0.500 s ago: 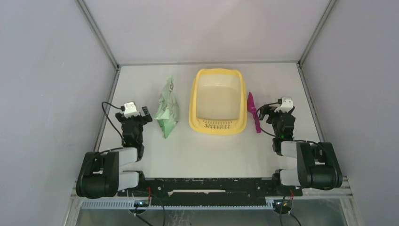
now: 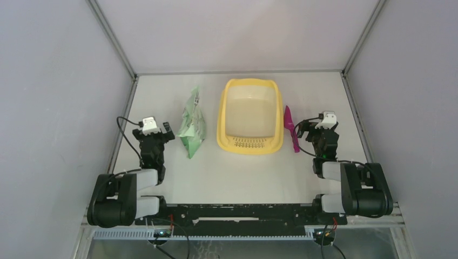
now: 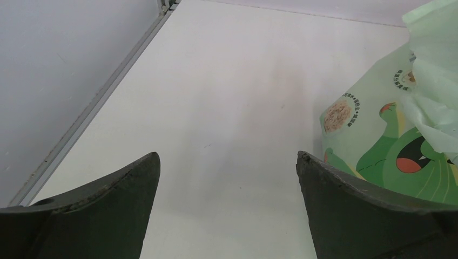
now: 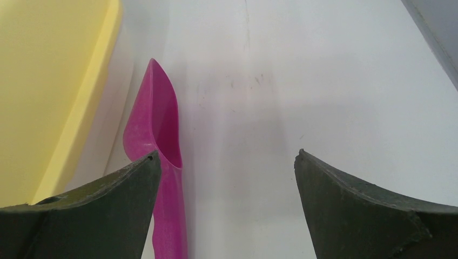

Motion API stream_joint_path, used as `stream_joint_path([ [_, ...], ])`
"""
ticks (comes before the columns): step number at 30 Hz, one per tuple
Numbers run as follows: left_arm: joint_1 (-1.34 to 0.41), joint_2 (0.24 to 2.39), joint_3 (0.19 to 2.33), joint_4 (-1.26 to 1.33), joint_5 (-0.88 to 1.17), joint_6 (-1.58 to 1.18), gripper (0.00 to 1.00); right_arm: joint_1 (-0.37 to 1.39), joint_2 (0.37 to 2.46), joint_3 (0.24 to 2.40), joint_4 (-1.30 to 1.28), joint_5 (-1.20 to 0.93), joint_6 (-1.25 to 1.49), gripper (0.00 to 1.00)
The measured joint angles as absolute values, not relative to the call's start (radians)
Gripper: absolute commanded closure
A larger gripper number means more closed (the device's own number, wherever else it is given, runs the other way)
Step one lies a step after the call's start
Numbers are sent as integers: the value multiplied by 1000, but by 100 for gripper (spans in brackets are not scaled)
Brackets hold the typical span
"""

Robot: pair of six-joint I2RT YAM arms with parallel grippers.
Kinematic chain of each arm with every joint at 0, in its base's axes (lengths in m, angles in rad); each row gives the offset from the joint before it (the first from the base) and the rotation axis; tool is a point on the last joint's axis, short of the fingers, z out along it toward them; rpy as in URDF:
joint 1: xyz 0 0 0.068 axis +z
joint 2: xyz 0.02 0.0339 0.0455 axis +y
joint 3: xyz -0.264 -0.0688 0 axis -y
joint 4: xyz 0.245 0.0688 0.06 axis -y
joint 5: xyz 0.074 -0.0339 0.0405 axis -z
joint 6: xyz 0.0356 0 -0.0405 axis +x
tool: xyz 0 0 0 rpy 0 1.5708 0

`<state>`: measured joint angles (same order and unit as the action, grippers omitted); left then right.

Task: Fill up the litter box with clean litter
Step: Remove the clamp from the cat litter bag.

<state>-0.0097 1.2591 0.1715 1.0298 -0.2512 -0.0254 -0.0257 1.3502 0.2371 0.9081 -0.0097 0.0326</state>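
The yellow litter box (image 2: pixel 224 102) stands at the table's middle back, its pale inside bare and its slotted ledge at the near end; its outer wall (image 4: pixel 48 81) fills the left of the right wrist view. No clean litter shows. A light green printed bag (image 2: pixel 192 125) lies left of the box, also the bag (image 3: pixel 389 145) at the right of the left wrist view. My left gripper (image 2: pixel 162 129) (image 3: pixel 228 162) is open just left of the bag, holding nothing. My right gripper (image 2: pixel 309 127) (image 4: pixel 227 159) is open beside the magenta scoop (image 2: pixel 292 132) (image 4: pixel 159 162).
Grey walls enclose the table on three sides, with metal rails (image 2: pixel 121 124) along the left and right edges. The scoop lies in the narrow gap between the box and my right arm. Bare white tabletop (image 2: pixel 243 178) lies between the box and the arm bases.
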Motion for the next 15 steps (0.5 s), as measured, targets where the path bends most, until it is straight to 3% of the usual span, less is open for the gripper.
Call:
stream_joint_path([
  [3,-10,1240,171,1020,-252,-25,0,-26,1350,237,908,-9,33,1],
  [7,-10,1035,172,867,-264,-28,0,-27,1318,250,838,24,52,1],
  [11,-10,766,233,630,-288,-79,0,-25,1146,315,635,57,96,1],
  [15,-10,638,369,403,-294,-195,0,0,989,458,420,77,162,1],
])
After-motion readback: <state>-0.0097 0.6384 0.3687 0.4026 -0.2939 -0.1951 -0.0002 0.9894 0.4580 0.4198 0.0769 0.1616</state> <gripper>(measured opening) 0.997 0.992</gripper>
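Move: The clamp, at the far top end of the cat litter bag, lies about 8 cm ahead of the left hand and 17 cm to its right, near hand height; the bag's middle is some 3 cm ahead and 15 cm right. From the right hand the clamp is roughly 8 cm ahead and 47 cm left. The purple scoop lies 3 cm ahead of that hand, 8 cm left and 8 cm below; the litter box's middle is 9 cm ahead and 27 cm left. Up go both empty, wide-open hands, the left first and speeding up to about 13 cm higher while drawing back some 4 cm from beside the bag, its fingers tipping upward and its left side rolling down. The right starts later and rises nearly straight, roughly 10 cm, away from the scoop, with a slight upward tip and its left side rolling up. Neither touches anything. ##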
